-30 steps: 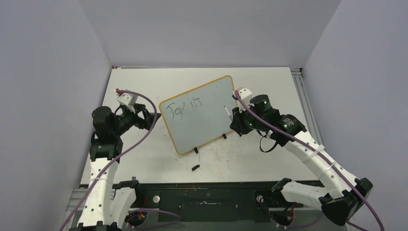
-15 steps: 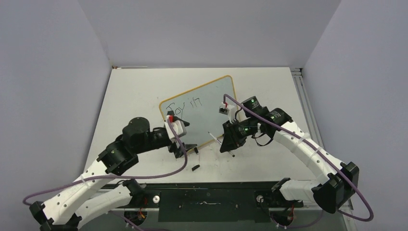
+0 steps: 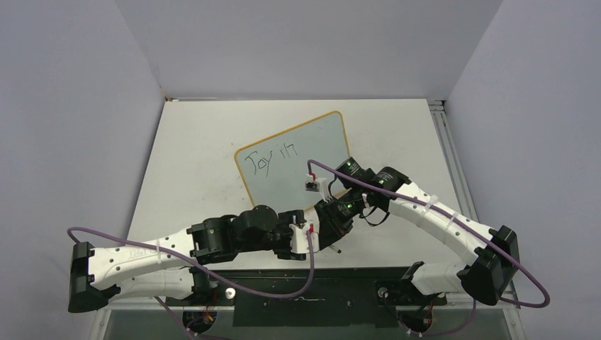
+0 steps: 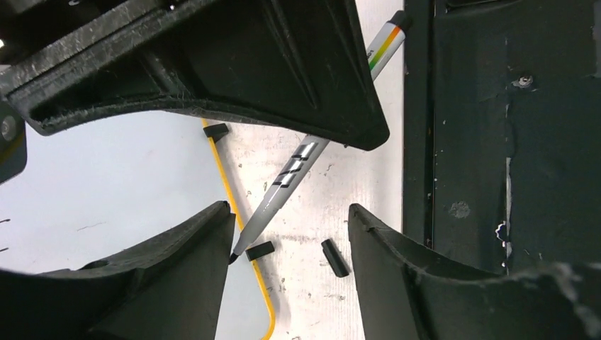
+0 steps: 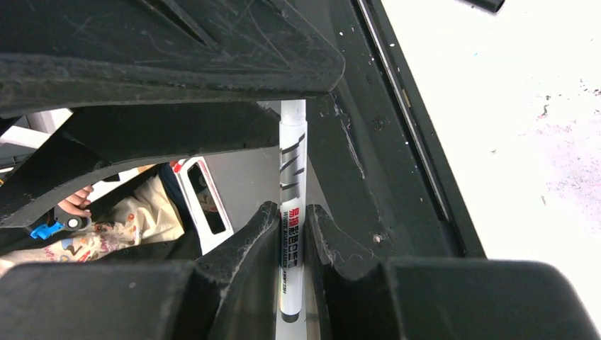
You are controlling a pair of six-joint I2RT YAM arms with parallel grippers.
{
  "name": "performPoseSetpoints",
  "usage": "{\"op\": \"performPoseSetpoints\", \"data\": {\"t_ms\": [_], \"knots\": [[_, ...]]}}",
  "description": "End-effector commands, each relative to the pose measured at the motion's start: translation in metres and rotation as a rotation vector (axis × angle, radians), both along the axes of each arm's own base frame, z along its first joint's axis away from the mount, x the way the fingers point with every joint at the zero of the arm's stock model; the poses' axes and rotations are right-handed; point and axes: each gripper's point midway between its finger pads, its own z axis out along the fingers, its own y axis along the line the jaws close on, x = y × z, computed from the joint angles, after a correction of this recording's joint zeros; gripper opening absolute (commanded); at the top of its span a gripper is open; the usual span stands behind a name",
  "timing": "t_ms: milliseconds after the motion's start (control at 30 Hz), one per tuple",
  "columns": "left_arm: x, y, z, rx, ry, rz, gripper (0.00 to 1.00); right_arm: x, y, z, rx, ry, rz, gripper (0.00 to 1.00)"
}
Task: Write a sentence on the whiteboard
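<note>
The whiteboard (image 3: 294, 170) stands tilted on the table with its yellow frame (image 4: 230, 188) and black clip feet (image 4: 259, 250). Of the sentence, only "Joy in" (image 3: 269, 160) shows on it. My right gripper (image 5: 292, 212) is shut on a white marker (image 5: 293, 248), in front of the middle of the board's near edge. In the left wrist view the marker (image 4: 294, 168) slants down, its black tip close to the frame. My left gripper (image 4: 290, 212) is open just beneath it, fingers on either side of the tip, gripping nothing.
A small black cap (image 4: 334, 257) lies on the scuffed tabletop between my left fingers (image 4: 397, 269). The black base rail (image 4: 496, 142) runs along the table's near edge, right beside both grippers. Grey walls enclose the table on three sides.
My left arm swung from the board's left side across to in front of the middle of its near edge, its jaws narrowing. The right gripper carried the marker down from the board's right edge to the front.
</note>
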Motion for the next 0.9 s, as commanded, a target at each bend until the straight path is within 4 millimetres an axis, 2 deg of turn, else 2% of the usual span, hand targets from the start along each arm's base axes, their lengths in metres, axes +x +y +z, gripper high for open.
{"op": "performPoseSetpoints", "data": {"t_ms": [0, 133, 300, 433, 467, 500, 567, 767, 867], "knots": [[0.003, -0.005, 0.008, -0.029, -0.042, 0.001, 0.57, -0.003, 0.004, 0.017, 0.05, -0.016, 0.014, 0.05], [0.0, -0.011, 0.006, -0.032, -0.03, -0.01, 0.51, -0.005, 0.006, 0.02, 0.069, -0.015, 0.022, 0.05], [-0.01, -0.021, 0.003, -0.036, -0.004, -0.039, 0.28, -0.002, 0.008, 0.024, 0.083, -0.034, 0.025, 0.05], [-0.02, -0.023, -0.001, -0.028, 0.024, -0.052, 0.05, 0.003, 0.01, 0.028, 0.098, -0.062, 0.009, 0.08], [-0.022, -0.022, -0.001, -0.032, 0.031, -0.052, 0.0, 0.005, 0.011, 0.029, 0.103, -0.07, 0.004, 0.08], [-0.023, -0.021, -0.001, -0.038, 0.037, -0.049, 0.0, 0.006, 0.011, 0.029, 0.105, -0.079, 0.0, 0.1], [-0.023, -0.018, -0.002, -0.051, 0.048, -0.035, 0.0, 0.014, 0.008, 0.029, 0.091, -0.121, -0.026, 0.18], [-0.007, 0.001, -0.012, -0.062, 0.132, 0.073, 0.0, 0.041, -0.006, 0.035, 0.101, -0.255, -0.161, 0.61], [0.004, 0.007, -0.013, -0.08, 0.224, 0.096, 0.0, 0.05, -0.003, 0.041, 0.158, -0.3, -0.269, 0.71]]}}
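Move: The marker, gripped by the right fingers near its tail, lies tip forward-left across the left hand's open fingers; its middle is about 4 cm to that hand's right and 1 cm back, roughly level. The right fingers sit some 6 cm right and 3 cm back; the loose cap is about 5 cm back, 5 cm left and 20 cm below, and the whiteboard's middle 21 cm ahead, 1 cm left and 20 cm below. From the right hand the marker's middle is 1 cm ahead and 2 cm left. The left hand sinks about 2.5 cm, drawing back a little and then partly returning, while its fingers close from over half open until they pinch the marker just behind the writing tip. Only once that grip is made does the right hand, nearly still until then, open wide, let go of the marker's tail end and withdraw about 3 cm forward and somewhat up, away from the left hand, its fingers tilting up by some 10 degrees. ##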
